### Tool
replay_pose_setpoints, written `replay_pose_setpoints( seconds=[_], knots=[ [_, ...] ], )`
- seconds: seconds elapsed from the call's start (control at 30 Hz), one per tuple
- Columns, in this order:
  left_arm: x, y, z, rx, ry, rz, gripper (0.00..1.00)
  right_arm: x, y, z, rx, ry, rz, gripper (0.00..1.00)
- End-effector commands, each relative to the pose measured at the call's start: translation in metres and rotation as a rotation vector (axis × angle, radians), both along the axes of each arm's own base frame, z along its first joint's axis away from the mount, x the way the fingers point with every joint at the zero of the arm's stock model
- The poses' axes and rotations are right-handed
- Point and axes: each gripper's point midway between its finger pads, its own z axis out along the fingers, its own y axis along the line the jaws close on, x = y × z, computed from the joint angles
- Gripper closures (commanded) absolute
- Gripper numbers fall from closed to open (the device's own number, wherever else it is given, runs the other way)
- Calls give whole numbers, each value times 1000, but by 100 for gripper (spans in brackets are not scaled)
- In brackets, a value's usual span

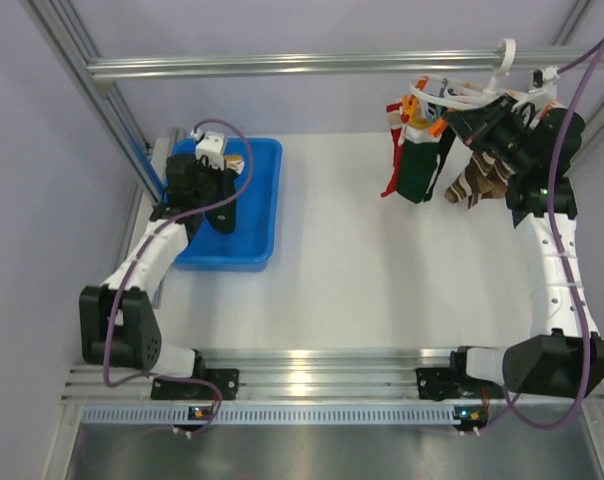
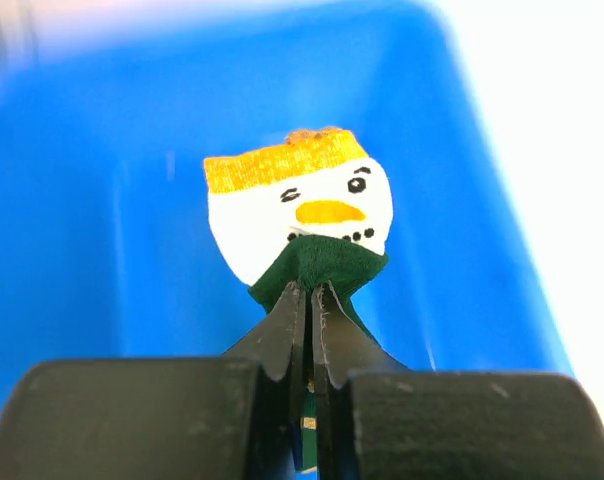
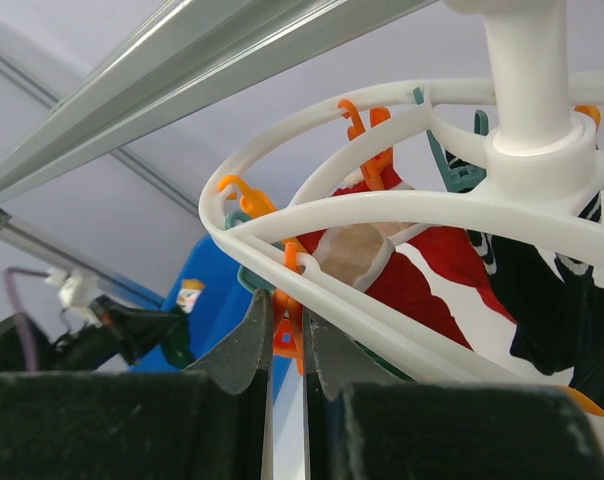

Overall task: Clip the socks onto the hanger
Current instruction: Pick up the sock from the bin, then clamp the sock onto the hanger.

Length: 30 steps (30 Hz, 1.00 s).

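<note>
A dark green sock (image 2: 302, 215) with a white snowman face and yellow hat hangs over the blue bin (image 2: 102, 200). My left gripper (image 2: 310, 290) is shut on its green cloth. From above, this sock (image 1: 210, 144) shows at the left gripper (image 1: 208, 160), over the bin (image 1: 262, 200). The white ring hanger (image 1: 462, 98) hangs from the top rail at the back right, with a red sock (image 1: 394, 150) and a green sock (image 1: 419, 168) clipped on. My right gripper (image 3: 287, 300) is shut on an orange clip peg (image 3: 290, 330) under the hanger ring (image 3: 382, 210).
A brown-and-cream striped sock (image 1: 482, 180) and a black sock (image 3: 542, 300) also hang from the hanger. A metal rail (image 1: 312, 65) crosses the back and frame posts stand at both sides. The white table (image 1: 362, 270) lies between the arms.
</note>
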Motion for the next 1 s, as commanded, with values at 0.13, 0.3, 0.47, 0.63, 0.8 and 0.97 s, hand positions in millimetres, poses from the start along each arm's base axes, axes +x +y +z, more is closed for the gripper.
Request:
replay_pose_setpoints(
  seconds=[0.13, 0.3, 0.47, 0.63, 0.8, 0.97],
  knots=[
    [-68, -89, 158, 236, -710, -677, 100, -6, 8, 36, -2, -146, 37, 100],
    [-119, -157, 204, 322, -1031, -895, 100, -8, 11, 40, 20, -157, 56, 100],
    [-161, -233, 206, 316, -1187, -1107, 100, -10, 14, 45, 44, -173, 74, 100],
    [-183, -296, 216, 249, -1281, -1199, 100, -11, 16, 47, 66, -175, 84, 100],
    [-182, -347, 210, 196, -1299, -1246, 100, -14, 17, 50, 83, -176, 93, 100],
    [-173, -384, 210, 151, -1319, -1229, 100, -16, 19, 49, 97, -172, 103, 100]
  ],
)
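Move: The left hand, shut on the green snowman sock, is bound for the orange clip held in the right hand's fingertips on the hanger's near-left rim: some 44 cm to its right, 6 cm back and 24 cm up. The already hung green snowman sock is about 41 cm right, 6 cm back and 13 cm up, and the brown striped sock some 54 cm right, 9 cm back and 12 cm up. The bin's middle lies about 6 cm ahead, 3 cm left and 17 cm below. Still pinching the snowman sock just below its white face, the left hand sweeps some 37 cm right while climbing nearly 20 cm and drawing back about 17 cm, the rise done in the first half and the last stretch almost purely sideways towards the clip and the hanging socks. As it goes, the wrist swings from pointing forward and down to pointing right and slightly up, so the yellow cuff leads; the right hand keeps its pinch on the orange clip in place, rolling only about 5 degrees. ##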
